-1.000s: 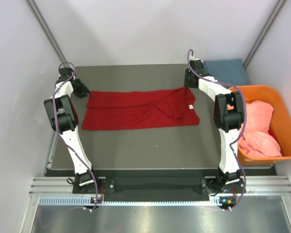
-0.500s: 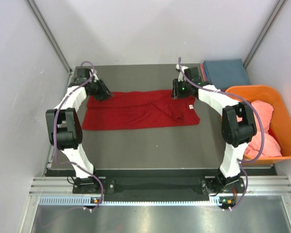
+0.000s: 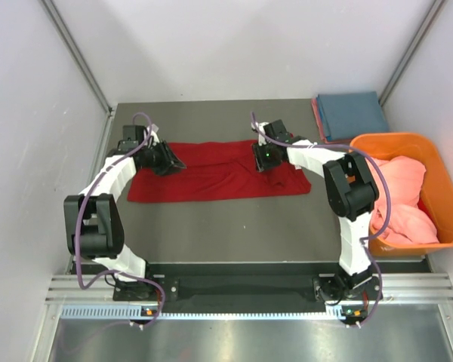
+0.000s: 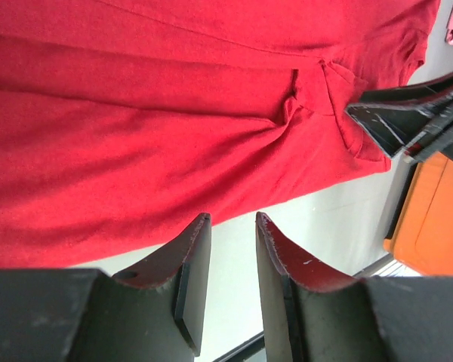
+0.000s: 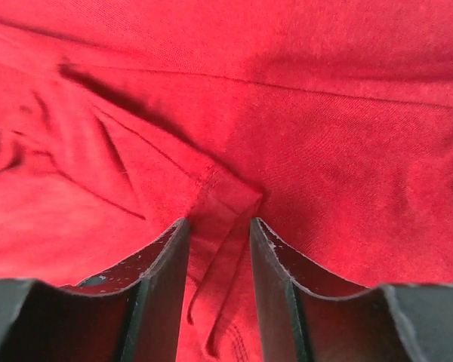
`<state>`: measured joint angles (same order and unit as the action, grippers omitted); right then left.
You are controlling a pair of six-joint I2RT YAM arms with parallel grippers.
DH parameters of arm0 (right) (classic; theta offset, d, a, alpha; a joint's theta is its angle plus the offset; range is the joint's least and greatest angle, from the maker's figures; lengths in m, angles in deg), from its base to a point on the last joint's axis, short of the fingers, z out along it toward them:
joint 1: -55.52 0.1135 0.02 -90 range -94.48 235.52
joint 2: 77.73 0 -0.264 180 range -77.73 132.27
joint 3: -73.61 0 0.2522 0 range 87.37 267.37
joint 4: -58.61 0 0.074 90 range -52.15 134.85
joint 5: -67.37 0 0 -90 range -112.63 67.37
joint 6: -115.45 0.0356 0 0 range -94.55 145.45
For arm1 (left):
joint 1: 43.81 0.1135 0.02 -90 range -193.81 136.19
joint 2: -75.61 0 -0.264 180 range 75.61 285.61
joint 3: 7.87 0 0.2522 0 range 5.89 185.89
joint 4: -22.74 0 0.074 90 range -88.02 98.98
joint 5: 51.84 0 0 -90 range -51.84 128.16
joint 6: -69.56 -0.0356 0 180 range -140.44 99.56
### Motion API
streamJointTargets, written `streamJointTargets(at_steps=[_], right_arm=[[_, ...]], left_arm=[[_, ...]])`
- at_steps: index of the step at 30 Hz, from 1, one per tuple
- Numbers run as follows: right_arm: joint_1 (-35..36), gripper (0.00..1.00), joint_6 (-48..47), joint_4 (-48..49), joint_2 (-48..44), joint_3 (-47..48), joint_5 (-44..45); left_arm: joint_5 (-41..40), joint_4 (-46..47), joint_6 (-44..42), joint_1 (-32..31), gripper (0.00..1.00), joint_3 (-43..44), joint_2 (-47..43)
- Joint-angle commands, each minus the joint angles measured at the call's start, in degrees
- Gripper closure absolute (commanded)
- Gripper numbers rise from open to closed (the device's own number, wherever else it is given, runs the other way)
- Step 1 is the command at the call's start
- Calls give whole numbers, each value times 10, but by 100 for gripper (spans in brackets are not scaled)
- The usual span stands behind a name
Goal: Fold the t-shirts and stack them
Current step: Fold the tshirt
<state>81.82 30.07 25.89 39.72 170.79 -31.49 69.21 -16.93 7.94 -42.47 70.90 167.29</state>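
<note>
A deep red t-shirt lies spread lengthwise across the dark table. My left gripper hovers over its far left part. In the left wrist view that gripper is open with only bare table showing between the fingers, and the red t-shirt fills the upper part. My right gripper is over the shirt's bunched right part. It stands open just above a folded hem of the red cloth. A blue t-shirt lies folded at the far right corner. Salmon-pink t-shirts fill the tub.
An orange plastic tub stands off the table's right edge, also showing in the left wrist view as the orange tub. White walls and metal posts close in the table on three sides. The arms' bases sit on the rail at the near edge.
Both grippers have swung inward from the table's far corners and now sit over the red t-shirt, the right one low and the left one higher. The right jaws have widened a little. The shirt has hardly shifted.
</note>
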Motion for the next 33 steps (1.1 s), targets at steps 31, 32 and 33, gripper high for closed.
streamJointTargets(at_steps=[31, 32, 33], right_arm=[[89, 64, 90, 79, -242, -207, 38], [82, 64, 114, 78, -265, -214, 45], [62, 64, 126, 78, -277, -229, 55]], left_arm=[[-48, 179, 61, -151, 64, -38, 19], [-51, 190, 62, -162, 64, -32, 25], [-59, 211, 66, -183, 63, -28, 40]])
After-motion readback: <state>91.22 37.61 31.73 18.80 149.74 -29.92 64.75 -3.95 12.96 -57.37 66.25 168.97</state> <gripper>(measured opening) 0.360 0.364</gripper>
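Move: The right hand is just above the red t-shirt, whose near edge lies about 12 cm straight back and 1 cm below. A small folded flap is roughly 3 cm back and 3 cm right of this hand; the white tag is about 16 cm right, level with it, and the far edge 11 cm straight ahead. From the left hand, that near-edge spot is some 30 cm right, 11 cm back and 10 cm down. Right hand draws back some 10 cm towards the near edge, then rises; left hand moves right 9 cm. ##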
